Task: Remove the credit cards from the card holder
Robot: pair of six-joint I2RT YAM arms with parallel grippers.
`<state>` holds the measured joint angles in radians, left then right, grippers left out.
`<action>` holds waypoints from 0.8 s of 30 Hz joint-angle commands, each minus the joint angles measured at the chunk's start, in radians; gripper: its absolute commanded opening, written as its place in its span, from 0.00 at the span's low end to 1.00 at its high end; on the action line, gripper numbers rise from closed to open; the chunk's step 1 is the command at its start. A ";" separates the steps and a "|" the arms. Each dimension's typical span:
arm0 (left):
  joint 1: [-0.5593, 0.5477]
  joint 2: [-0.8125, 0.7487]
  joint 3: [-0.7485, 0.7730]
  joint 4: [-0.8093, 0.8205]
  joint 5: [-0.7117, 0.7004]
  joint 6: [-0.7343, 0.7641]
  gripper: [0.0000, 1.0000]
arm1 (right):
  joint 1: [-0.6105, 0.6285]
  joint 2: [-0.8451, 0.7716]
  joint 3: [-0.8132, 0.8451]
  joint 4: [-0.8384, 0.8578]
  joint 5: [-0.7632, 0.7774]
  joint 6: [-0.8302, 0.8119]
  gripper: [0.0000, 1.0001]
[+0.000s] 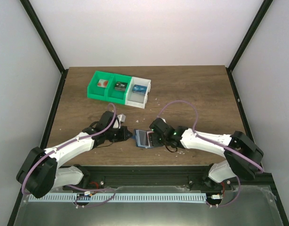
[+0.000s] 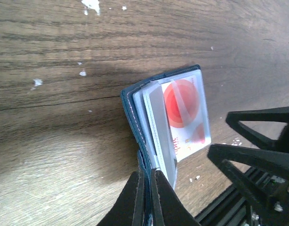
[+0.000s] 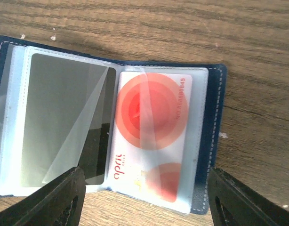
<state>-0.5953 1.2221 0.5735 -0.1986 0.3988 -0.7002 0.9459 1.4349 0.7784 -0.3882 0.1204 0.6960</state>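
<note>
The blue card holder (image 1: 142,139) lies open on the table between my grippers. My left gripper (image 1: 131,135) is shut on its left leaf, which stands up on edge in the left wrist view (image 2: 133,113), pinched at the fingertips (image 2: 147,174). The right pocket holds a white card with a red spot (image 3: 151,134), also seen in the left wrist view (image 2: 183,107). The left pocket (image 3: 60,122) looks grey and glossy; I cannot tell if a card is in it. My right gripper (image 3: 144,207) is open and empty, its fingers straddling the holder's near edge (image 1: 155,140).
A green-and-white three-compartment tray (image 1: 95,89) stands at the back. It holds a red-and-white card (image 1: 103,83), a dark card (image 1: 120,85) and a blue card (image 1: 139,88). White crumbs lie on the wood. The table's front rail is close in front of the holder.
</note>
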 commanded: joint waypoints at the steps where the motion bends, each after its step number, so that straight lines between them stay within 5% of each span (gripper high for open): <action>1: 0.002 0.000 -0.007 -0.038 -0.057 0.043 0.00 | 0.003 -0.044 0.045 -0.051 0.061 -0.023 0.72; 5: 0.002 -0.007 0.003 -0.083 -0.095 0.048 0.07 | -0.024 -0.071 0.017 -0.016 0.013 -0.039 0.63; 11: 0.002 -0.061 0.044 -0.117 -0.076 0.001 0.41 | -0.100 -0.097 -0.058 0.126 -0.182 -0.044 0.46; 14: -0.002 -0.104 0.044 -0.049 -0.014 -0.037 0.50 | -0.137 -0.085 -0.091 0.176 -0.219 -0.033 0.40; 24: -0.028 0.034 -0.025 0.255 0.157 -0.134 0.50 | -0.175 -0.069 -0.102 0.225 -0.280 -0.049 0.29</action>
<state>-0.6121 1.1938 0.5770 -0.0853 0.4660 -0.7902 0.7803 1.3659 0.6727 -0.2062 -0.1291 0.6579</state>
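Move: The left hand still pinches the card holder's navy strap. The grey pocket of the opened holder lies about 5 cm to its right, 1 cm back and 3 cm below, and the red-circled card roughly 9 cm to its right, level fore and aft. From the open right hand the red-circled card is some 3 cm ahead, 1 cm left and 3 cm below, and the grey pocket about 6 cm left and 3 cm ahead. The left hand draws the strap about 2 cm left and a little down, opens its fingers to let go, then lifts some 5 cm and swings back about 4 cm to the right over the grey pocket, sinking slightly at the end. Meanwhile the right hand rises about 2 cm and eases forward over the red-circled card's sleeve, then dips again as its fingers close to about half their former gap, one over the card and the other by the sleeve's right edge, the wrist rolling some 15 degrees so that its left side rises. ##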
